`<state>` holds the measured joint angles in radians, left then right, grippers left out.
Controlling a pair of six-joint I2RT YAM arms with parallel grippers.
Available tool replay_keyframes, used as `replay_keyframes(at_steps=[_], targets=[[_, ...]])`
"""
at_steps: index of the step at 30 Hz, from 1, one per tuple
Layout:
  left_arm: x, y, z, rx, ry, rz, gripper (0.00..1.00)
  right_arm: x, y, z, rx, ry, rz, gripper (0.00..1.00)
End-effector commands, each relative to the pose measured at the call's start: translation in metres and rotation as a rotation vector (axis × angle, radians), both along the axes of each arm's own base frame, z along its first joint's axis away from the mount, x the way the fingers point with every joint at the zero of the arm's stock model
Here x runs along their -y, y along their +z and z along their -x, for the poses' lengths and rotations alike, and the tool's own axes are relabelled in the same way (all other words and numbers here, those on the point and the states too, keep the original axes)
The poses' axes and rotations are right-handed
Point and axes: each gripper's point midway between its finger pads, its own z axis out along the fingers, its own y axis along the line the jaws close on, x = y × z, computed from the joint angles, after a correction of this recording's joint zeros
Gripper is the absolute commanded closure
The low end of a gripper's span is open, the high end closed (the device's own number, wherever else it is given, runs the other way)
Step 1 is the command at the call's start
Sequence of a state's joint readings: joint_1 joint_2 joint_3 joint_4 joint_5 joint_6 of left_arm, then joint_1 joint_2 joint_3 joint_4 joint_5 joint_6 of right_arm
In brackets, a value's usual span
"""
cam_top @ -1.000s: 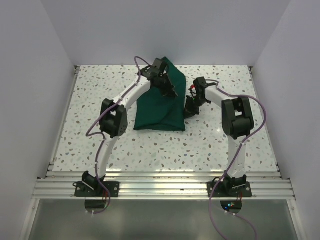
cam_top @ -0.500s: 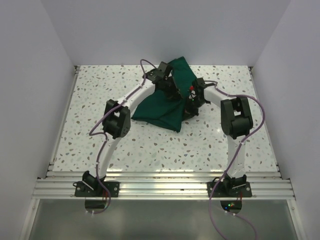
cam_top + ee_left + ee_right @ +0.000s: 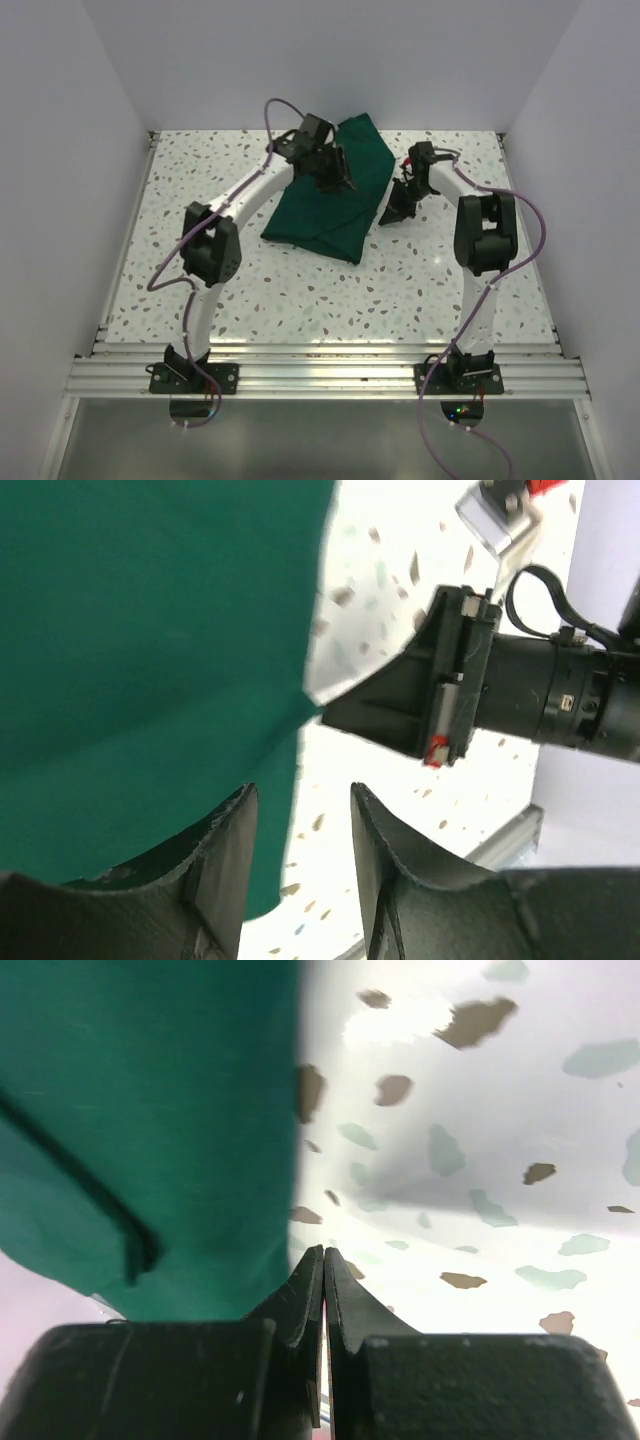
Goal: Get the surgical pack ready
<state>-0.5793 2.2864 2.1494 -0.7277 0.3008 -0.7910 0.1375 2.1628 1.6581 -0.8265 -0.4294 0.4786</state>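
The surgical pack [image 3: 318, 215] is a dark green fabric bundle lying folded on the speckled table, toward the back centre. What it wraps is hidden. My left gripper [image 3: 344, 182] hovers over the pack's upper right part. In the left wrist view it [image 3: 300, 815] is open, with nothing between its fingers, above the green cloth's [image 3: 150, 660] right edge. My right gripper [image 3: 391, 214] stands just right of the pack, shut and empty. Its closed fingers [image 3: 395, 708] point at a cloth corner. In the right wrist view the shut gripper [image 3: 323, 1256] sits beside the green fabric [image 3: 150, 1110].
The speckled white table [image 3: 200, 270] is boxed in by white walls on three sides. An aluminium rail [image 3: 320, 368] with both arm bases runs along the near edge. Purple cables loop off both arms.
My left gripper carried a flap of the green cloth to the right, then opened and let it go. The right gripper drew back slightly to the right, still shut.
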Motion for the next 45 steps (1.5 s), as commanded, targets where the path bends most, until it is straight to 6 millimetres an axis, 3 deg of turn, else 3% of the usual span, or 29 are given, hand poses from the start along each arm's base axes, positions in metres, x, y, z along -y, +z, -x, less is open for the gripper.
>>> replay_keyframes(at_steps=[1,4,5,7,8,9,12,17,23,29,36,43,45], targets=[[-0.115,0.075,-0.044,0.237,0.172,-0.108,0.54,-0.005,0.039,-0.016,0.086,-0.001,0.017,1.0],[-0.189,0.059,-0.057,0.241,0.269,-0.283,0.59,0.001,0.037,-0.029,0.103,-0.039,0.061,1.0],[-0.204,0.053,-0.059,0.234,0.283,-0.318,0.63,0.002,0.036,-0.032,0.11,-0.052,0.068,1.0],[-0.241,0.028,-0.061,0.183,0.311,-0.409,0.8,0.003,0.036,-0.042,0.136,-0.101,0.075,1.0],[-0.249,0.018,-0.06,0.148,0.312,-0.417,0.93,0.003,0.036,-0.043,0.132,-0.124,0.074,1.0],[-0.263,0.007,-0.06,0.111,0.327,-0.428,1.0,0.002,0.035,-0.045,0.131,-0.134,0.077,1.0],[-0.275,-0.033,-0.05,0.003,0.322,-0.451,1.0,-0.003,0.029,-0.045,0.111,-0.149,0.066,1.0],[-0.258,-0.064,-0.051,-0.025,0.266,-0.373,1.0,-0.011,0.016,-0.038,0.067,-0.13,0.088,1.0],[-0.239,-0.093,-0.032,-0.11,0.2,-0.305,1.0,-0.021,0.005,-0.033,0.041,-0.104,0.105,1.0],[-0.199,-0.101,-0.023,-0.079,0.103,-0.22,1.0,-0.024,-0.006,-0.025,0.002,-0.075,0.113,1.0],[-0.154,-0.094,0.0,-0.06,0.026,-0.188,1.0,-0.036,-0.002,-0.026,0.023,0.009,0.117,1.0],[-0.13,-0.092,0.061,-0.158,0.033,-0.139,1.0,-0.031,0.014,-0.009,0.029,0.061,0.131,1.0],[-0.123,-0.081,0.071,-0.136,0.023,-0.111,1.0,-0.032,0.011,0.002,0.009,0.068,0.114,1.0]])
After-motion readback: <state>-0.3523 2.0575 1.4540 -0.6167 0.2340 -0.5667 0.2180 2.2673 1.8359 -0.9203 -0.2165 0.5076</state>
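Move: The left hand, half open, hangs over the folded surgical pack; the pack's near-left corner, which it goes for, is about 22 cm to its left, 5 cm back and some 12 cm below. The pack's near-right corner lies roughly 12 cm back and 4 cm right of the left hand. From the shut right fingers, the pack's right edge is about 2 cm left, level ahead and a couple of centimetres lower; its near-right corner is roughly 11 cm back and 7 cm left. Leftward in a quick arc the left hand swings about 28 cm, rising over the pack as its fingers close, then drops outside the pack's left edge. With shut fingertips low against that edge it comes back right some 10 cm, finally drawing towards the base. The right hand stays shut near the right edge, lifting forward a little and settling with its tips against the green cloth. ##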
